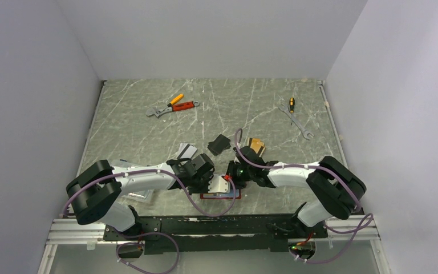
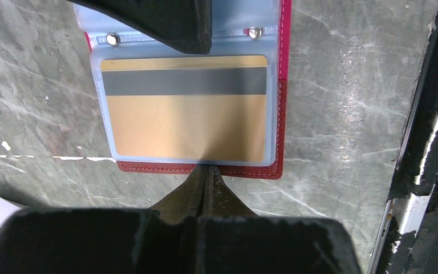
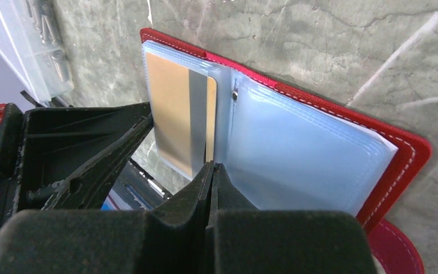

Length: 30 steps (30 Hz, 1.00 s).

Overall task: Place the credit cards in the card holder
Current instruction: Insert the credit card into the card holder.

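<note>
The red card holder (image 2: 281,123) lies open on the table near the front edge, seen also in the top view (image 1: 221,196). An orange-gold credit card (image 2: 188,123) with a dark stripe sits inside its clear sleeve (image 3: 174,120). My left gripper (image 2: 208,169) is shut, its tips touching the holder's left edge with nothing between them. My right gripper (image 3: 212,166) is shut too, its tips resting on the sleeves by the fold. A silver-white card (image 1: 187,150) and an orange-gold one (image 1: 256,145) lie loose farther back.
A black flat rectangle (image 1: 219,144) lies between the loose cards. A clear plastic box (image 3: 23,45) is at the left. Wrenches (image 1: 172,107) and a spanner with a screwdriver (image 1: 295,117) lie at the back. The table's front rail (image 2: 428,142) runs close by the holder.
</note>
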{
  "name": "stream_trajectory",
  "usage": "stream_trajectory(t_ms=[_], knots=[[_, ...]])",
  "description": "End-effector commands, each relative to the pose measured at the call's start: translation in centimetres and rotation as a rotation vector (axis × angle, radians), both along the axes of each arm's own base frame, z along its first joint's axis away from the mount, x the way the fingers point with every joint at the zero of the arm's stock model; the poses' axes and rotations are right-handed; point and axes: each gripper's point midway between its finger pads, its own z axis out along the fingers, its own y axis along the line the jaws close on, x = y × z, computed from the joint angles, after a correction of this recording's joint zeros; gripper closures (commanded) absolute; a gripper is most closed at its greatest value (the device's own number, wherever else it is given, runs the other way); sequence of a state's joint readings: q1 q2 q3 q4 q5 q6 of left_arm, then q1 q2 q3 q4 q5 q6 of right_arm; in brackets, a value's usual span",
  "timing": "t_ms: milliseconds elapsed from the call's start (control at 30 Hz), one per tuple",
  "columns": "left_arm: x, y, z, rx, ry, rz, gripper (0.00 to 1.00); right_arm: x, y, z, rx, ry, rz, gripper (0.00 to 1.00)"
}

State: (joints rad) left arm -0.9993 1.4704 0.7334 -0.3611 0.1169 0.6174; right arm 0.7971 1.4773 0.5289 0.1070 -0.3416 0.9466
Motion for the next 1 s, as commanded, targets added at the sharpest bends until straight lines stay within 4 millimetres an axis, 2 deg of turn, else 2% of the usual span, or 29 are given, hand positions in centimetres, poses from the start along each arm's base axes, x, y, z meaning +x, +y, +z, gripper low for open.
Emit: stream_trajectory(t_ms=[0,100,167,367,467,533,567,633,733,933,967], knots=[[-1.6,3.2,-2.2,0.138,0.081,0.005,1.0,0.1,1.7,0.3,0.034,-0.003,0.026,1.0],[-1.2,2.8,-0.7,0.099,0.112,0.033,1.0,0.2,1.9,0.5,0.039,0.0,0.036,1.0],[-0.4,2.6,1.0,0.057,0.135,0.065,1.0,1.1,0.9,1.5,0.026,-0.026,0.019,0.99],[4.7,3.4,8.9,-0.108,0.118,0.2,0.97,5.8,-5.2,7.8,0.028,-0.178,-0.126,0.68],[6.8,3.6,12.6,-0.177,0.078,0.249,0.94,7.2,-7.2,9.9,0.02,-0.229,-0.169,0.6],[7.9,3.7,14.2,-0.205,0.047,0.275,0.87,7.9,-8.1,10.6,0.016,-0.242,-0.195,0.57],[8.3,3.8,14.8,-0.219,0.033,0.287,0.79,8.1,-8.3,10.8,0.018,-0.246,-0.204,0.56],[9.0,3.8,15.9,-0.25,0.005,0.309,0.71,8.4,-8.4,11.2,0.028,-0.256,-0.214,0.53],[10.0,4.3,16.4,-0.275,-0.027,0.365,0.64,8.7,-8.3,11.5,0.034,-0.261,-0.215,0.51],[12.6,7.5,14.6,-0.246,0.019,0.546,0.55,9.8,-7.3,11.6,0.061,-0.263,-0.201,0.48],[13.1,8.2,14.6,-0.247,0.024,0.578,0.48,10.1,-6.9,11.7,0.072,-0.264,-0.198,0.47]])
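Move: The loose white cards lie about 13 cm ahead and 4 cm left of my left hand, at table height; the gold card in the holder's left pocket is centred about 3 cm to its right. From my right hand that gold card is some 3 cm left and 1 cm ahead, about 2 cm lower. The black cards lie about 15 cm straight ahead of my right hand, the loose gold cards as far ahead and 14 cm right. My closed right fingertips dip about 1 cm once more at the inserted card's right edge, then lift away forward, up and right, roughly 10 cm each way, opening about halfway. My left hand slides a couple of centimetres left off the holder's edge, rises some 15 cm and swings forward to above the white cards, turning about 25 degrees counter-clockwise as its fingers open nearly halfway. ##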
